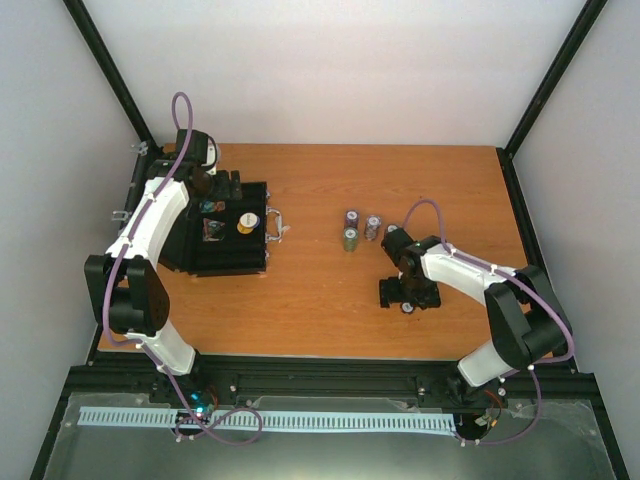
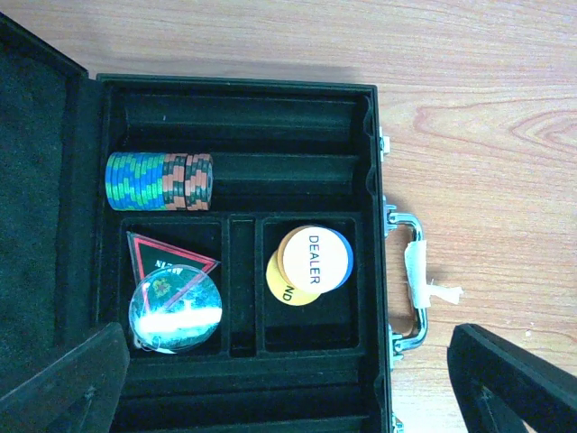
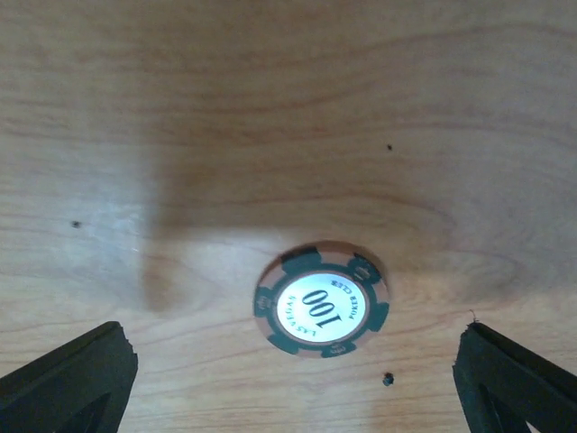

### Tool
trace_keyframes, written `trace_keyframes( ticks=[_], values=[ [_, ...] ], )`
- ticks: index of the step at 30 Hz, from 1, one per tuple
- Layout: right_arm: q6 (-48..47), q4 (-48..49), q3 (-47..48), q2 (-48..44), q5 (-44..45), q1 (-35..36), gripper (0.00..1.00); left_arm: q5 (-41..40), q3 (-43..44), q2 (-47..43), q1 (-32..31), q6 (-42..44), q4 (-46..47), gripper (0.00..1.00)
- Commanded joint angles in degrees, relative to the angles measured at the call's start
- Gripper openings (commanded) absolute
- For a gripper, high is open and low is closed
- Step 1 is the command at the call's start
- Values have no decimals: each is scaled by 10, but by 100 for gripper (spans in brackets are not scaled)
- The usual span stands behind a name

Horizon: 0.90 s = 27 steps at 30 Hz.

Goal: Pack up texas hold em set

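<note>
The black case (image 2: 379, 162) of the texas hold em set lies open at the table's left (image 1: 255, 262). In its tray lies a row of green and red striped chips (image 2: 160, 180). Below it lie a white DEALER disc (image 2: 314, 255) on a yellow disc (image 2: 281, 290), a dark triangular token (image 2: 171, 255) and a clear round disc (image 2: 174, 313). My left gripper (image 2: 288, 401) hovers open over the tray, holding nothing. Four small chip stacks (image 1: 351, 228) stand mid-table. A single "100" chip (image 3: 322, 309) lies flat on the wood between the fingers (image 3: 72, 379) of my open right gripper (image 3: 293, 388), touching neither.
The case's silver handle (image 2: 411, 280), with a white tag on it, faces the table's middle. Its lid (image 2: 36, 207) lies flat to the left. My right arm (image 1: 470, 270) reaches in from the right, its gripper (image 1: 408, 297) just near of the chip stacks.
</note>
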Motion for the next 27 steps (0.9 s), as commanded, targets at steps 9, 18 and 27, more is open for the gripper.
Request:
trace_keyframes(
  ticks=[9,18,27],
  values=[
    [16,67,-71,-8,-8,-24,83,16,11,-3,4,-6,-5,100],
    [-1,83,-56,15,-1,-28,72,12,13,-3,4,-5,-7,100],
    [3,78,-65,5,-12,-27,57,9,11,-3,4,-4,-6,100]
  ],
)
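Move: The 1000 chip lies flat under the open right fingers, about 1 cm ahead of the hand point, 1 cm to its right and some 3 cm below. Farther out stand two upright chip stacks: one roughly 22 cm ahead and 7 cm left, the other 19 cm ahead and 14 cm left, both about 1 cm below the hand. For the idle left gripper over the case, the chip is about 53 cm to its right, 21 cm back and 20 cm down. Lower the right gripper about 2 cm over the 1000 chip while easing back some 1.5 cm, then stay low and come forward again nearly as far, shifting about 1 cm to the right to centre on the chip. Keep the fingers pointing down and close them from wide open to just over half, one on each side of the chip, not yet pinching it. ##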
